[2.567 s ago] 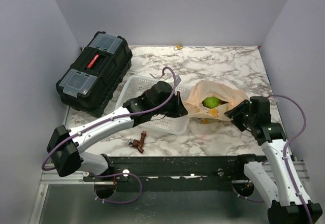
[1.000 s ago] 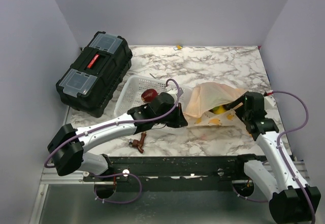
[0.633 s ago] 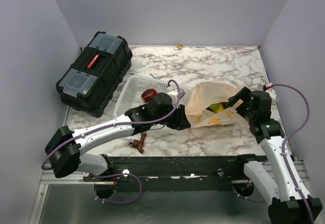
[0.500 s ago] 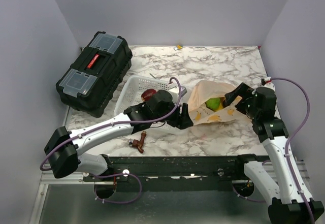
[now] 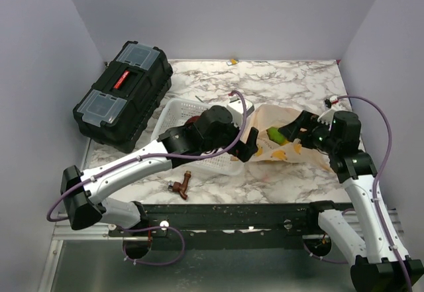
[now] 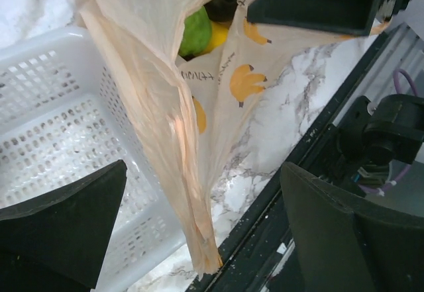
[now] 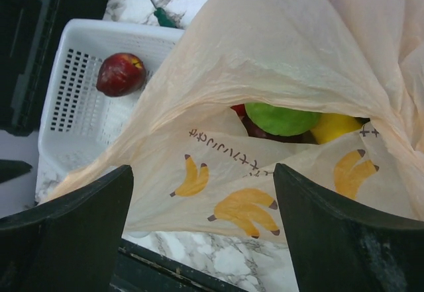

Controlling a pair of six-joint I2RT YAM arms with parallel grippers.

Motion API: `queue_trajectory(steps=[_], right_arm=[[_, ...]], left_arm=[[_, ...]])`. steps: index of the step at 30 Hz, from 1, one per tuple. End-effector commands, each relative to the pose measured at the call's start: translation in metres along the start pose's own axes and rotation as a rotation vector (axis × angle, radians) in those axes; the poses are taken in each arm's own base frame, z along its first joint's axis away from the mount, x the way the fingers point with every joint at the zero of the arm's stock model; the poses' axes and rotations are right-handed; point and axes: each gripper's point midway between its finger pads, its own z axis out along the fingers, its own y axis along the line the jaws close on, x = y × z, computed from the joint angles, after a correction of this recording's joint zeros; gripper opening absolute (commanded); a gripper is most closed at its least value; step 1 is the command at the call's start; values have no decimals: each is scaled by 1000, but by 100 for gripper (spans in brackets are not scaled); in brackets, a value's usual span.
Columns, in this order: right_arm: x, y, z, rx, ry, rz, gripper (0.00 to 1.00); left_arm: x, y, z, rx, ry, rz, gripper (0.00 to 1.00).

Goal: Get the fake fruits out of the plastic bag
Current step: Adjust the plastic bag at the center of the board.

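The peach plastic bag [image 5: 286,147] with banana prints lies right of the white basket [image 5: 173,116], its mouth gaping. Inside show a green fruit [image 7: 281,118], a yellow one [image 7: 334,126] and a dark red one [image 7: 255,130]. A red apple [image 7: 120,73] lies in the basket [image 7: 73,116]. My left gripper [image 5: 248,145] is open at the bag's left edge; a loose fold of the bag [image 6: 192,173] hangs between its spread fingers, not pinched. My right gripper [image 5: 295,128] is open over the bag's mouth, its fingers apart above the printed flap [image 7: 225,186].
A black toolbox [image 5: 122,93] stands at the back left beside the basket. A small brown tap-shaped object [image 5: 180,186] lies near the front rail. A green-handled tool [image 7: 162,17] sits behind the basket. The table's front rail [image 6: 311,153] runs close under the bag.
My left gripper has opened and let go of the bag's edge, shifting right. My right gripper has moved in over the bag's mouth. The green fruit now shows.
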Motion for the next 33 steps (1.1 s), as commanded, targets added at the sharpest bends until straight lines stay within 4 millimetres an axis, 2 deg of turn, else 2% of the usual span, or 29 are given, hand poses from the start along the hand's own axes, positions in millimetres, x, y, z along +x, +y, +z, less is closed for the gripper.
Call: queue_trajectory(steps=[1,5,9,11,14,16,17,18,19,21,25,26,28,29,31,33], right_arm=[[16,1,8,-42,70,9,85],[25,-15,17,32,108,51,75],[31,-41,29,171,151,95,75],[34,-62,37,273,163,102,75],[35,-95,45,445,148,151,75],[37,-119,48,581,93,233,75],[41,-129,49,637,83,275,74],[47,-136,48,684,89,314,72],[51,-145,45,748,81,347,65],[57,-163,28,887,46,389,55],[41,-186,-5,1041,-133,364,53],[35,-188,-10,1052,-175,347,53],[23,-180,-5,978,-159,250,54],[18,-166,4,890,-127,222,55],[16,-121,31,590,-30,157,55],[14,-83,40,393,-7,146,55]], left_arm=[[-6,14,13,-102,72,76,99],[-4,19,39,-139,91,81,96],[2,33,70,-223,143,110,96],[4,43,83,-289,179,124,89],[1,58,94,-360,167,136,69],[-1,67,98,-381,155,116,46],[-3,72,99,-387,154,99,31],[-4,77,98,-393,155,74,12],[-5,81,96,-402,155,51,0],[-10,84,92,-389,143,17,0],[-11,77,81,-327,124,-16,0],[-10,75,79,-312,124,-27,0],[-10,68,77,-265,122,-59,0],[-10,62,77,-230,120,-69,0],[-8,50,77,-168,134,-95,0],[-7,42,78,-131,149,-115,0]])
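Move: From the open left gripper, the bag's left edge hangs about 8 cm ahead, 4 cm to the right and 9 cm down; the tray's middle is some 10 cm ahead, 12 cm left and 20 cm down, the green fruit about 11 cm ahead, 12 cm right and 18 cm down. From the right gripper, the bag's right side lies about 10 cm right, 1 cm ahead and 14 cm below; the green fruit is roughly 8 cm ahead, 1 cm right and 15 cm below. Bring the left gripper forward about 10 cm and down 8 onto the bag's left edge, veering right and then partly back, shut the fingers to pinch the film, then ease up slightly, keeping hold. Meanwhile sink the right gripper some 13 cm and swing it right to the bag's right side, turning clockwise about 40 degrees and tipping down, fingers narrowing to half open against the film, then ease up a little. ##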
